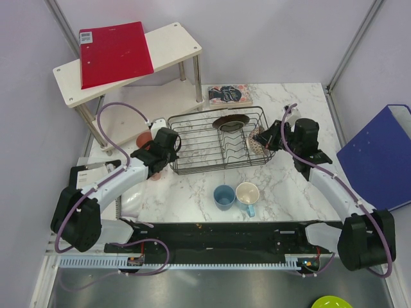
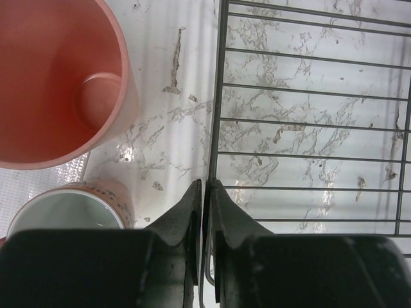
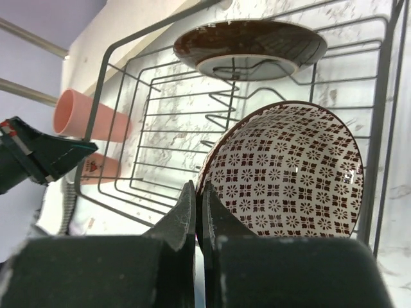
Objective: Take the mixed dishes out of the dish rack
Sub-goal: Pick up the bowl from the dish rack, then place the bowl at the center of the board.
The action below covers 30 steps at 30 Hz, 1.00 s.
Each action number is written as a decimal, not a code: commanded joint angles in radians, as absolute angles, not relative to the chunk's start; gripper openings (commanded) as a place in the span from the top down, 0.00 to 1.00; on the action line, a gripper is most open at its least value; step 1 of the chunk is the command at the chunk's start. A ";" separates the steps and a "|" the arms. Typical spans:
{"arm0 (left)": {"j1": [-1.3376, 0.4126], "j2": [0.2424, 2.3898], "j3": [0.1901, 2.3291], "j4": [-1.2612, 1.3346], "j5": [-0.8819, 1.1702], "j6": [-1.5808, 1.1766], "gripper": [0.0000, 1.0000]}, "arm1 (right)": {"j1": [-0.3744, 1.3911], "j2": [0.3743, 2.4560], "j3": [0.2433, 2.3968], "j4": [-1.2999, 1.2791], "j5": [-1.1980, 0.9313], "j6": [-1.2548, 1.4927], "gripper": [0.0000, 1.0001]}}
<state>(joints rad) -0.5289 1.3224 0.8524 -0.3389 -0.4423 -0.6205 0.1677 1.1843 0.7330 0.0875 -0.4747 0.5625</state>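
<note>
The dark wire dish rack stands mid-table. My left gripper is shut on the rack's left rim wire, which runs between the fingers. My right gripper is shut on the rim of the red-speckled bowl, which stands tilted at the rack's right end. The dark red-brown plate sits in the rack at the far side. The salmon-pink tumbler and the small pale cup stand just left of the rack. The blue cup and the cream mug with the light-blue handle stand in front of it.
A white two-tier shelf with a red folder stands at the back left. A book lies behind the rack. A blue binder is at the right edge. A lime-green dish lies off the table at the bottom right.
</note>
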 commanded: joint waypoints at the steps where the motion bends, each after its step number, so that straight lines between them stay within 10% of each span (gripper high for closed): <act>1: -0.526 1.315 0.928 -0.336 -0.486 -0.623 0.79 | 0.209 1.112 0.851 -0.041 -0.277 0.433 1.00; 11: -0.526 1.275 0.999 -0.350 -0.526 -0.557 0.04 | 0.282 1.124 1.003 -0.120 -0.190 0.374 1.00; 30: -0.526 1.216 1.140 -0.426 -0.296 -0.460 0.01 | 0.981 1.137 1.172 -0.385 0.695 -0.141 1.00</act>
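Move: In the right hand's fingers is already the rim of the patterned bowl, its middle some 4 cm below and 1 cm back, still inside the rack's right end. The brown bowl stands about 5 cm ahead and 8 cm to this hand's left, the white mug roughly 17 cm back and 2 cm left. The left hand grips the rack's left rim; from it the patterned bowl is about 28 cm right and 2 cm ahead, while the pink cup lies 11 cm left and 5 cm ahead. Lifting the pinched patterned bowl up out of the rack by about 9 cm, the right hand then swings left and back over the rack, rolling its left side down some 45 degrees and keeping its closed hold. Meanwhile the left fingers open wide, let go of the rack's left rim and rise about 11 cm above it, edging slightly forward and then right. ##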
